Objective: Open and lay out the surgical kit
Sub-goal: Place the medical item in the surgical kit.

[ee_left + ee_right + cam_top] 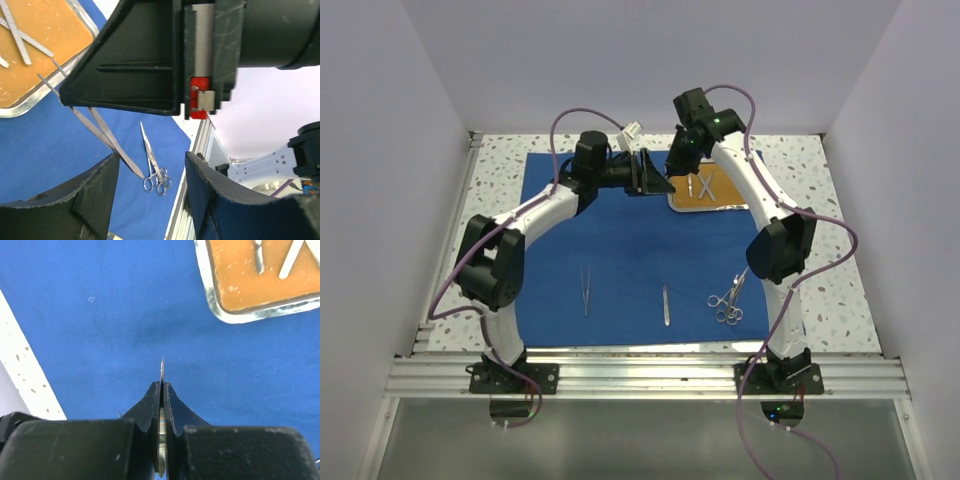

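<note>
The royal-blue cloth (pixel 620 240) lies spread open on the table. The steel tray (pixel 706 208) with its orange-brown inside sits at the cloth's far right and holds a few silver instruments (pixel 700 185). My right gripper (pixel 678 160) hangs just left of the tray, shut on thin silver tweezers (pixel 162 367) that show edge-on between its pads. In the left wrist view these tweezers (pixel 100 131) slant down from the tray rim (pixel 30 105). My left gripper (pixel 152 157) is open, and the tweezers' free end lies between its jaws beside the left finger.
On the near part of the cloth lie tweezers (pixel 586 290), a slim silver tool (pixel 665 303) and ring-handled scissors and forceps (pixel 728 300). The speckled tabletop (pixel 840 290) borders the cloth. An aluminium rail (pixel 640 375) runs along the near edge.
</note>
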Controlling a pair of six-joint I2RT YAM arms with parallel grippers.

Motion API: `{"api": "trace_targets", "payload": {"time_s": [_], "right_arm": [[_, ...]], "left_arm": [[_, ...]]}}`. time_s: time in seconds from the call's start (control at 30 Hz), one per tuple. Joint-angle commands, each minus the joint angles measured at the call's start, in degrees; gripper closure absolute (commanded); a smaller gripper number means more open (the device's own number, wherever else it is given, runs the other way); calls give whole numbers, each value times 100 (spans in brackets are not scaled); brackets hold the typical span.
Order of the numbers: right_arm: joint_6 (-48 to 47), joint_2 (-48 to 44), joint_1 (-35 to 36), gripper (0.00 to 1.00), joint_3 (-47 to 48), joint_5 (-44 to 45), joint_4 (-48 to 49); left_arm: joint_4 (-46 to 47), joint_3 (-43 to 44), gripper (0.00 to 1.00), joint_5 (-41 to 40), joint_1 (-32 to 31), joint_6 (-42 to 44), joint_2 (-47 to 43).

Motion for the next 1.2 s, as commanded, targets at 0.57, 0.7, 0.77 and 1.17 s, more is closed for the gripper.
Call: {"api": "trace_targets", "payload": {"time_s": [0.57,0.7,0.77,1.17], "right_arm": [[266,-711,37,100,-501,-868,-116],[126,-492,-42,61,-195,-745,-125],[47,-229,-103,8,16,-701,-160],[-1051,1309,-772,7,964,265,604]], "left_arm": [[-817,406,100,-857,-13,674,60],[-1362,319,100,-1129,-13,1008,-194],[-1748,240,100,-1322,-13,1270,-430],[-4403,-1322,100,-3273,-13,2020,-2433]]}}
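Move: The tweezers, still held by the closed right gripper, have their near end close to the left's open fingers; their middle is about 5 cm ahead of the left hand, 3 cm right and 2 cm below. Seen from the right hand, the left fingers wait some 5 cm back, 3 cm left and 2 cm higher. The tray's middle is roughly 10 cm ahead of the right hand, 12 cm right and 19 cm below; the tray scalpel stands about 6 cm left of that middle. Lower the left gripper about 3 cm onto the near end of the tweezers while the right eases back some 2 cm towards it. Shut the left fingers on them, then open the right wide and send it forward, right and down towards the tray. Draw the left away to the left and back, about 10 cm across, tipping its fingers down some 30 degrees. ##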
